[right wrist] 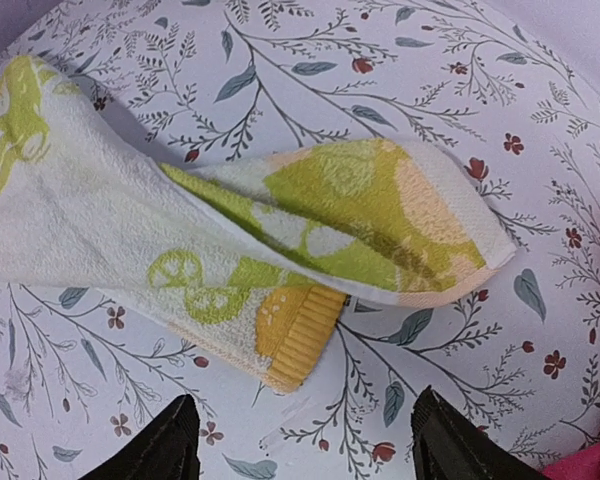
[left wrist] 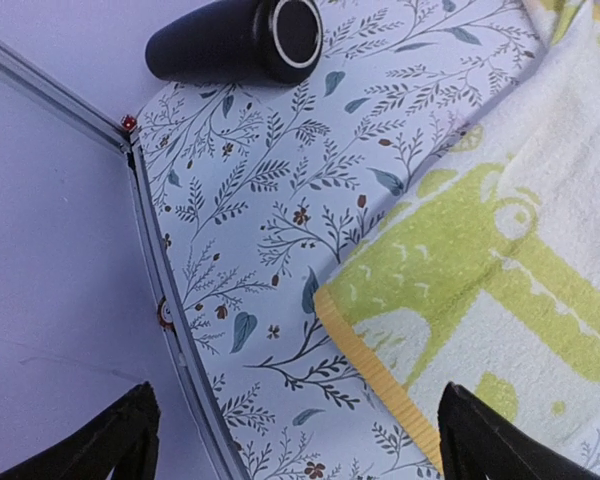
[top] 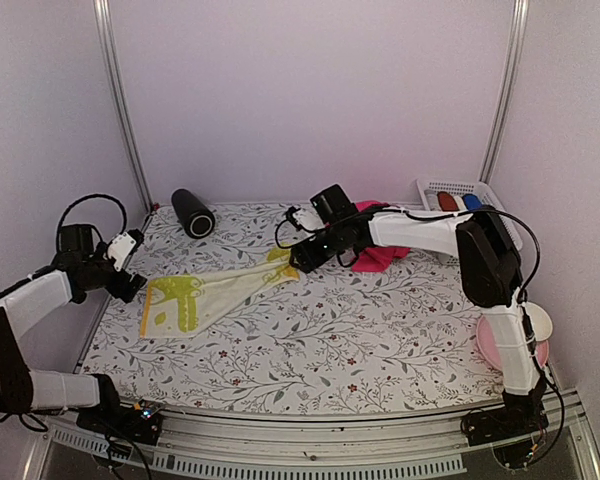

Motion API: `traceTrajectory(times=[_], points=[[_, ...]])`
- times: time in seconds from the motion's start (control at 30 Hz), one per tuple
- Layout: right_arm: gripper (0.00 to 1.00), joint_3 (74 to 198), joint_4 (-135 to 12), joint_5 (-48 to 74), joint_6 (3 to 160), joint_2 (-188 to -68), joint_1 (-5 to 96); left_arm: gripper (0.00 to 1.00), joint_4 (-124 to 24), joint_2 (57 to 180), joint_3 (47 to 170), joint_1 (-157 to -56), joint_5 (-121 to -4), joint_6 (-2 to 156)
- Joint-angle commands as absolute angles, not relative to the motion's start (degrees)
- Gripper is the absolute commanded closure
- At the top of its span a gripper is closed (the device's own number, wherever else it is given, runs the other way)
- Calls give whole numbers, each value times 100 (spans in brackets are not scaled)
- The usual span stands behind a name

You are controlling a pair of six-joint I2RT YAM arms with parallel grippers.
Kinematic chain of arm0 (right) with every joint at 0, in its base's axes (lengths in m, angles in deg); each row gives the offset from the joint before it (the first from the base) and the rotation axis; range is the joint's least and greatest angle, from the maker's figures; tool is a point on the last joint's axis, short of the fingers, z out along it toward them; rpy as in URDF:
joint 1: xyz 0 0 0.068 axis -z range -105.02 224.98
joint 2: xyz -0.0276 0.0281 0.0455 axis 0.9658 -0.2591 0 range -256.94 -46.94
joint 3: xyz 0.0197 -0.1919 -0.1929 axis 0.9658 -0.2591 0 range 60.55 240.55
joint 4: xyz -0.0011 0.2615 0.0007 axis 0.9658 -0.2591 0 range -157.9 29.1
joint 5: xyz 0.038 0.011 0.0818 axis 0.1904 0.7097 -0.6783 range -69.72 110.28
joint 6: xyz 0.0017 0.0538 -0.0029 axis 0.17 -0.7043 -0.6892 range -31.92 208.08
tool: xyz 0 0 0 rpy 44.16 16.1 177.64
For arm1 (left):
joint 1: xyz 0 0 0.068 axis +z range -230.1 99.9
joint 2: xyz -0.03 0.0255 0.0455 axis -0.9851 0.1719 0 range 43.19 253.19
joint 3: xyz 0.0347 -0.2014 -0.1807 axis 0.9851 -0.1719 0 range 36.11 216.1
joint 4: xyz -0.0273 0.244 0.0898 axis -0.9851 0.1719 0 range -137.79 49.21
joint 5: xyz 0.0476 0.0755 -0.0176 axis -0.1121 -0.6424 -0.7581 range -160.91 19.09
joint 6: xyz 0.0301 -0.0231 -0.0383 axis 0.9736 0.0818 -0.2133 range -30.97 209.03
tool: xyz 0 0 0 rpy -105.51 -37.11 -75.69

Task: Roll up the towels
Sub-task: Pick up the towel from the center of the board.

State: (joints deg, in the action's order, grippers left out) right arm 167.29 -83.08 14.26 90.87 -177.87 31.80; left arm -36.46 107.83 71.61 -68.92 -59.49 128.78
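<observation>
A pale towel with yellow-green print [top: 212, 292] lies stretched across the floral table, its left end flat, its right end bunched and folded. My left gripper [top: 130, 285] is open and empty just left of its left edge; the yellow-edged corner [left wrist: 380, 370] lies on the table beyond the open fingers. My right gripper [top: 302, 262] is open and empty above the folded right end [right wrist: 310, 240]. A hot pink towel [top: 378, 252] lies crumpled behind the right arm; a strip of it [right wrist: 595, 460] shows at the right edge of the wrist view.
A black cylinder [top: 192, 212] lies at the back left, also in the left wrist view [left wrist: 240, 40]. A white basket [top: 460, 195] holding red and blue things stands at the back right. A pink plate with a white bowl [top: 536, 335] sits at the right edge.
</observation>
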Motion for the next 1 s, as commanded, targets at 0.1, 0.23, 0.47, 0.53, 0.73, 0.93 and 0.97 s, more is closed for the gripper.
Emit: traceTrajectory(times=[0.1, 0.23, 0.47, 0.53, 0.73, 0.93, 0.97], points=[[30, 16420, -8026, 1935, 10182, -18003, 2803, 3, -3354, 10712, 7021, -6859, -5392, 13480], [29, 16400, -7964, 2419, 10573, -18209, 2564, 3, -3367, 10717, 7005, -6859, -5320, 13406], [31, 16564, -7867, 3136, 10689, -18596, 2468, 3, -3413, 10785, 6966, -6870, -5278, 13316], [31, 16579, -7851, 3160, 10714, -18640, 2462, 3, -3432, 10788, 6944, -6868, -5266, 13307], [38, 16690, -7839, 3279, 10797, -18836, 2449, 3, -3489, 10810, 6925, -6873, -5258, 13274], [60, 16817, -7745, 3303, 10847, -18955, 2452, 3, -3513, 10833, 6902, -6870, -5205, 13212], [64, 16840, -7717, 3331, 10847, -18969, 2450, 3, -3520, 10832, 6896, -6870, -5193, 13207]])
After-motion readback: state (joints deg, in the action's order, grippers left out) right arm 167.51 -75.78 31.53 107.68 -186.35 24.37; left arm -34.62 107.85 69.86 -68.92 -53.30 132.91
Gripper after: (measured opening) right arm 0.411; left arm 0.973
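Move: Below the right hand lies the orange corner of the yellow towel, about 7 cm down, 3 cm to its left and level with it fore and aft. The yellow towel's middle is some 24 cm left and 6 cm back; the pink towel stands about 19 cm right and 13 cm ahead, and the black cylinder some 28 cm left and 17 cm ahead. From the left hand that corner is about 38 cm right, 9 cm ahead and 12 cm below. Sinking about 6 cm onto the yellow towel's orange corner, the right hand slides some 3 cm left and draws back about 3 cm, then levels off low and noses 2 cm forward. Its wrist swings some 25 degrees so the fingers point more forward and less left, and they close from wide to under half open, one each side of the corner. The left hand, empty and open, eases a couple of centimetres right, slightly down and back. ##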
